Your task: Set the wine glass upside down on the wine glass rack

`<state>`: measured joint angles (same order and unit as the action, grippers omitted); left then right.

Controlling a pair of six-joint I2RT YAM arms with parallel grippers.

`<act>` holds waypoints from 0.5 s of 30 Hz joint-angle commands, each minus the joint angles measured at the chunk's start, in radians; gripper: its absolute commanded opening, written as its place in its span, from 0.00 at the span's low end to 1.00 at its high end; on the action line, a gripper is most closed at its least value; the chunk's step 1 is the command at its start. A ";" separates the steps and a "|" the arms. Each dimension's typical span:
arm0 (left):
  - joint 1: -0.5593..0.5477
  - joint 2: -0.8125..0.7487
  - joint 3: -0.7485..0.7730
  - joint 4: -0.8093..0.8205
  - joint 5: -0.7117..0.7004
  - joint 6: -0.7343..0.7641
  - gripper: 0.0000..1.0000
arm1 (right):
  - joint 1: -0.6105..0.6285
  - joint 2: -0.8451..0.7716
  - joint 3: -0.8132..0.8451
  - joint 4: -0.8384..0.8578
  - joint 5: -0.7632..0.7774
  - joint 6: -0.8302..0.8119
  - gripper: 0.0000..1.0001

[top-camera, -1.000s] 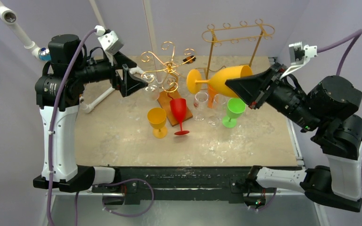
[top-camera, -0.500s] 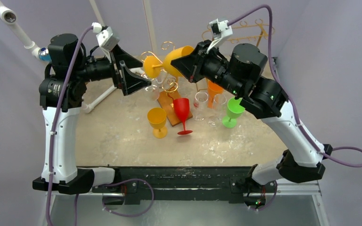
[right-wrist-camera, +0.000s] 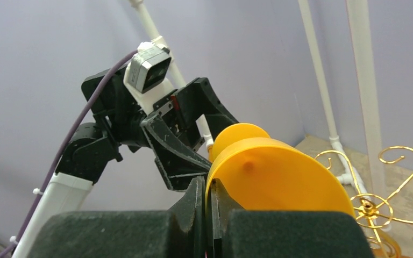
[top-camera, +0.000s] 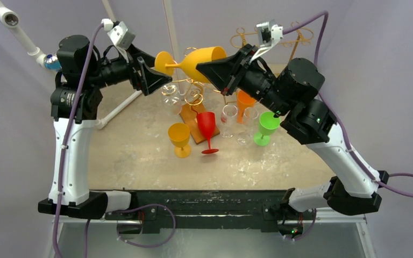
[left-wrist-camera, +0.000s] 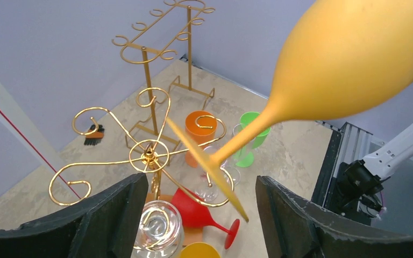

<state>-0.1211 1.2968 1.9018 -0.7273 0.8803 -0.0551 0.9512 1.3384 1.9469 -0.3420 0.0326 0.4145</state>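
My right gripper is shut on the rim of a yellow-orange wine glass and holds it on its side in the air. Its foot points left. My left gripper is open, and the foot hangs between its fingers without touching them. Below stands the golden spiral wine glass rack. A clear glass hangs upside down on it.
A taller golden rack stands at the back. Near the spiral rack's wooden base stand a yellow goblet, a red glass, clear glasses, an orange cup and a green glass.
The right arm has swung the glass up and left until its foot sits between the left fingers. The left gripper has risen a little and its jaws have narrowed slightly.
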 commanded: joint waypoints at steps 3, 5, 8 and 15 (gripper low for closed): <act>-0.005 0.030 -0.018 0.026 0.021 -0.216 0.63 | 0.031 -0.036 -0.122 0.176 -0.058 0.019 0.00; -0.005 0.049 -0.004 0.000 0.029 -0.192 0.44 | 0.037 -0.046 -0.148 0.195 -0.059 0.018 0.00; -0.005 0.066 0.028 -0.053 -0.008 -0.120 0.16 | 0.039 -0.069 -0.187 0.219 -0.059 0.011 0.00; -0.004 0.058 0.110 -0.057 -0.117 0.004 0.00 | 0.041 -0.095 -0.223 0.171 -0.066 0.001 0.13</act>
<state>-0.1257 1.3724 1.9270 -0.7574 0.8742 -0.0463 0.9813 1.2991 1.7252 -0.2012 0.0185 0.3977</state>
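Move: The yellow glass, held by its rim in the right gripper with its foot reaching left, has that foot about 3 cm ahead of the open left fingers, 3 cm to their right and some 4 cm above them. The hub of the gold rack lies roughly 9 cm ahead of the left hand, 11 cm right and 18 cm below. From the right hand, the waiting left gripper is about 16 cm left, level fore and aft and some 8 cm lower. Shut the left gripper from wide open onto the foot of the yellow glass, easing it forward about 2 cm and slightly down as the fingers pinch the disc. Meanwhile bring the right gripper down some 5 cm and half as far left, keeping its pinch on the rim, so the foot comes down to the left fingers. ##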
